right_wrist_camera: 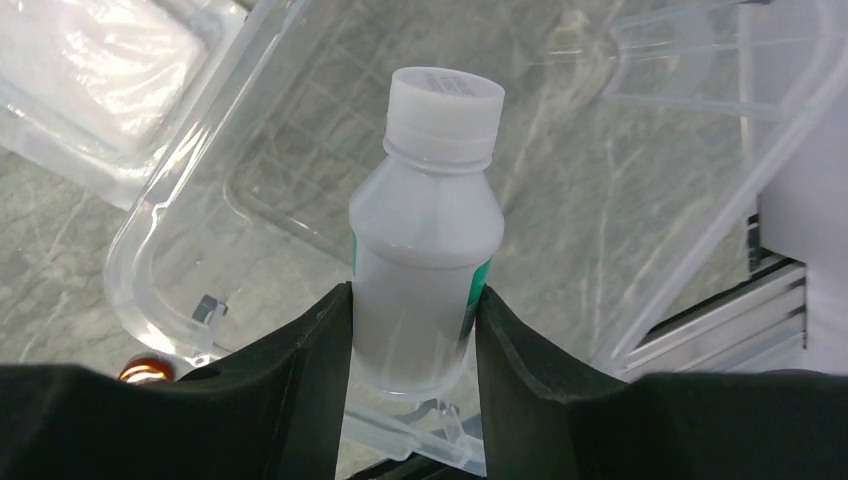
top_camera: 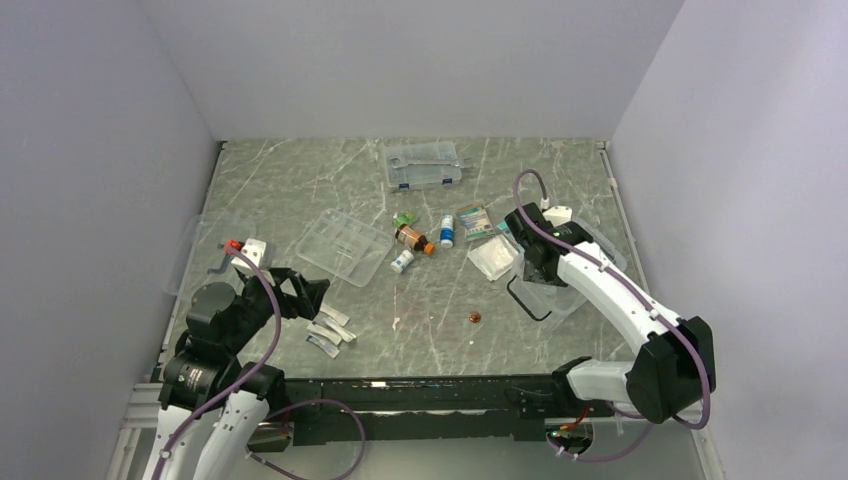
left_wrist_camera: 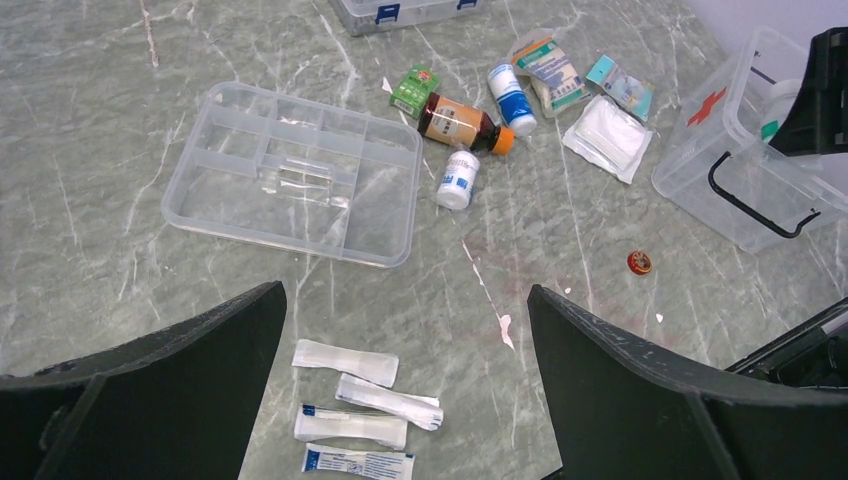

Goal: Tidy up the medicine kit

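Observation:
My right gripper (right_wrist_camera: 413,300) is shut on a white bottle (right_wrist_camera: 425,260) with a green label and white cap. It holds the bottle on its side over the open clear box of the medicine kit (right_wrist_camera: 170,210), which stands at the right (top_camera: 560,295) with a red cross (left_wrist_camera: 706,105) and a black handle (left_wrist_camera: 760,200) at its near side. The clear divided tray (left_wrist_camera: 300,175) lies empty left of centre. My left gripper (left_wrist_camera: 405,300) stands open above several white packets (left_wrist_camera: 360,410), touching none.
Between tray and box lie a brown bottle (left_wrist_camera: 460,123), two small white bottles (left_wrist_camera: 511,97) (left_wrist_camera: 458,180), a green packet (left_wrist_camera: 414,90), a gauze pack (left_wrist_camera: 608,137) and a red cap (left_wrist_camera: 639,262). A blue-latched case (top_camera: 423,165) sits at the back. A clear flat piece (top_camera: 200,245) lies far left.

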You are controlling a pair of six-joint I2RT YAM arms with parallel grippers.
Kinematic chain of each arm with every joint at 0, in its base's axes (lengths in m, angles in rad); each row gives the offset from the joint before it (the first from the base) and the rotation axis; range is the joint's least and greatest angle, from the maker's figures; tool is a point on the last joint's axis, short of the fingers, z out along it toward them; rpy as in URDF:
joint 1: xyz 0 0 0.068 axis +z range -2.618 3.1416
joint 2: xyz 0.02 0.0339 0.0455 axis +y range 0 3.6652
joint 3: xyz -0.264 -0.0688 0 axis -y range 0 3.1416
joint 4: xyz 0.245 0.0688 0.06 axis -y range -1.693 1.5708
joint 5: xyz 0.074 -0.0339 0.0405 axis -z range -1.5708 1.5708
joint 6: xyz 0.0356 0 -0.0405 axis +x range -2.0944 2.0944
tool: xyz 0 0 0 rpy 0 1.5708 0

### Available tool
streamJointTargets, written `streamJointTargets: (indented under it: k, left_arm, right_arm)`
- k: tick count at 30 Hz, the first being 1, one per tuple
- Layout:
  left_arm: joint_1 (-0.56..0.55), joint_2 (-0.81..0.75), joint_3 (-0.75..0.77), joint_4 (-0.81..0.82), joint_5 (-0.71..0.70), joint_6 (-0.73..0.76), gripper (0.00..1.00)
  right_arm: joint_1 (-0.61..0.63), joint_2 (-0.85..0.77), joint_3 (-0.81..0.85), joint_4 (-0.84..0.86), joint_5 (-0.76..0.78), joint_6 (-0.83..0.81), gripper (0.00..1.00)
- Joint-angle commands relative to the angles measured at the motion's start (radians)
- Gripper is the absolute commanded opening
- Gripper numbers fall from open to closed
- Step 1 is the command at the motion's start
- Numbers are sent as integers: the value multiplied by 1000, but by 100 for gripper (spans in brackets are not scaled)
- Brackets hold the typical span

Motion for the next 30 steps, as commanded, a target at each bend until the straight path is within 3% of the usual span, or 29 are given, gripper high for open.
streamJointTargets:
  k: [1, 13, 21, 30]
  left_arm:
    - [-7, -5, 24, 12, -7, -9, 99]
    - [-13, -11, 24, 12, -10, -9, 99]
    - [-15, -14, 25, 10, -11, -8, 99]
    - [-24, -11, 27, 7, -17, -8, 99]
  right_arm:
    - [-3, 7, -21, 67, -91, -12, 0]
    - [-2, -27, -139, 190, -332, 42, 0]
    - [-3, 14, -133, 164, -291, 22, 0]
    - [-2, 32, -196, 301, -290, 145, 0]
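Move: My right hand still holds the white bottle by its sides, low over the clear medicine kit box. The middle of the box lies about 3 cm ahead, 2 cm to my right and 8 cm below. The gauze packet is roughly 14 cm left and 7 cm ahead; the small brown cap is some 18 cm left and 6 cm back. From my idle left hand the box is about 52 cm right and 8 cm ahead, well below. I carry the bottle down into the box with my right hand, sinking about 7 cm while sweeping some 5 cm left and a little back. The wrist rolls about 15 degrees, bringing the fingers nearer to straight down. The sideways sweep pushes the box along by its wall, then I mostly just sink further. The grip on the bottle stays shut. ##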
